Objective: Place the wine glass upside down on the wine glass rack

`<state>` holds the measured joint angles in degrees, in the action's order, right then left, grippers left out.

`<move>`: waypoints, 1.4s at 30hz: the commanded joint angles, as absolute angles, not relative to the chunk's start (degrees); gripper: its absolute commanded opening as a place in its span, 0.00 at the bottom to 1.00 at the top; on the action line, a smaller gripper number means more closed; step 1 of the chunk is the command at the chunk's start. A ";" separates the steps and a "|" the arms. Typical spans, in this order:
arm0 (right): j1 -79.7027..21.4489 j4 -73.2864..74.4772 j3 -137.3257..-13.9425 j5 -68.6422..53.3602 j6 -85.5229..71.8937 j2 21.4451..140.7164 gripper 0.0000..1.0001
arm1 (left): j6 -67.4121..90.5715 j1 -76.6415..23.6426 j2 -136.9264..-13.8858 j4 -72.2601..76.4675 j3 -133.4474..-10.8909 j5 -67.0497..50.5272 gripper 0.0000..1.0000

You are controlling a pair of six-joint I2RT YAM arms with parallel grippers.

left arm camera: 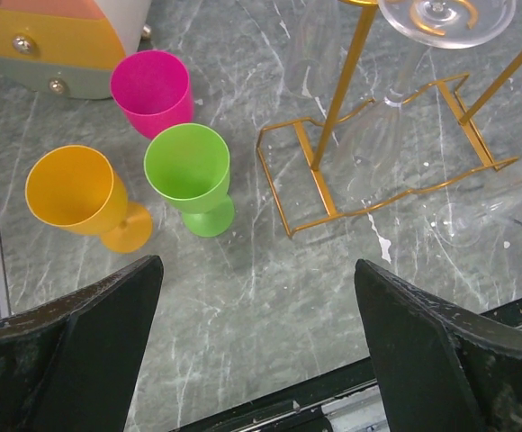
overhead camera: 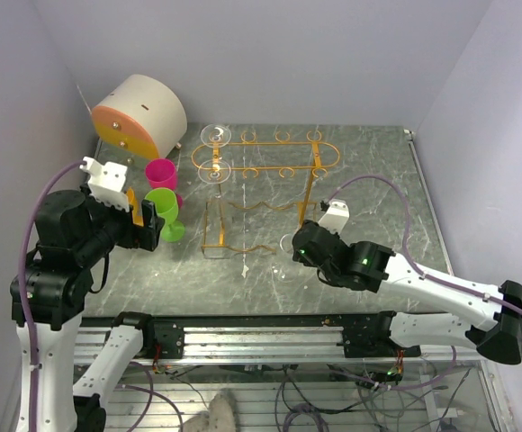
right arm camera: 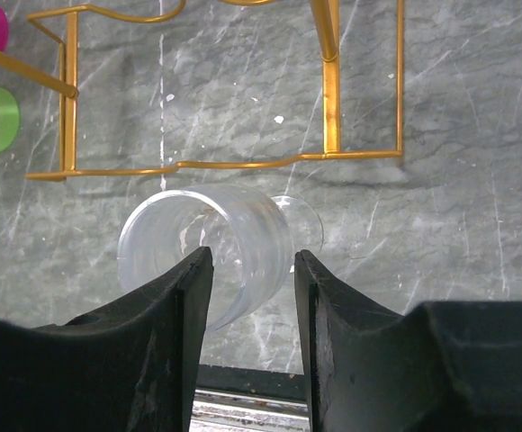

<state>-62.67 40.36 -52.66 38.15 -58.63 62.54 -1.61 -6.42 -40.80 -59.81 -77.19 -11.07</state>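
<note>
A clear wine glass (right arm camera: 229, 236) stands upright on the grey marble table, just in front of the wine glass rack's base. My right gripper (right arm camera: 252, 263) is low over it, jaws part open on either side of the bowl, and a gap still shows at the right finger (right arm camera: 319, 297). From above, the right gripper (overhead camera: 295, 245) sits by the rack's near right corner. The wine glass rack (overhead camera: 243, 144) is gold wire, and two clear glasses (overhead camera: 214, 151) hang at its left end. My left gripper (left arm camera: 256, 270) is open and empty over bare table.
Pink (left arm camera: 151, 88), green (left arm camera: 189, 171) and orange (left arm camera: 74, 191) goblets stand left of the rack. A beige drum-shaped box (overhead camera: 139, 112) with an orange face sits at the back left. Walls close in on both sides, and the black rail runs along the near edge.
</note>
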 commanded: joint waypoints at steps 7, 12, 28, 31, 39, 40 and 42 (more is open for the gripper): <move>-62.01 39.70 -51.95 35.47 -59.60 64.76 0.29 | -2.88 -4.81 -42.71 -62.01 -78.84 -20.03 0.99; -61.90 41.22 -52.11 34.92 -59.91 66.09 0.21 | -3.87 -4.53 -43.56 -63.60 -80.13 -22.48 0.99; -61.99 53.69 -51.60 23.39 -61.39 61.41 0.00 | -3.52 -4.31 -43.47 -65.12 -82.12 -24.42 0.98; -61.97 59.05 -54.23 21.28 -61.29 61.72 0.00 | -3.35 -4.27 -43.35 -65.30 -82.51 -24.78 0.98; -61.96 67.36 -60.71 20.66 -60.77 61.97 0.00 | -2.94 -3.57 -42.59 -64.83 -82.65 -24.94 0.98; -62.03 67.14 -60.99 20.92 -60.65 62.04 0.01 | -2.86 -3.46 -42.48 -64.71 -82.54 -25.04 0.98; -61.96 65.55 -61.15 21.08 -60.31 61.97 0.04 | -2.79 -2.99 -42.37 -64.62 -82.44 -25.58 0.98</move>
<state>-61.95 63.77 -59.13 21.04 -60.82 61.87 -3.42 -4.19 -43.05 -64.75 -81.23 -23.77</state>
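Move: The upright wine glass's middle is about 2 cm to the right hand's left and 8 cm below it, level with it fore and aft; the half-open fingers straddle its right wall near the rim. Ahead of that hand, the wine glass rack's middle is some 14 cm out and 9 cm left, and the table edge runs about 10 cm behind. From the left hand, the glass is some 34 cm right, 2 cm forward and 26 cm below. Shut the right gripper on the wine glass's right wall by the rim, easing about 1 cm left as the fingers narrow. Then draw the rim back towards the robot and the table edge, ending some 7 cm back and 3 cm right, slightly lower, with the wrist tipping down some 20 degrees and the fingers nearly shut. Drift the open left gripper about 3 cm right and a little back, turning slightly clockwise. ##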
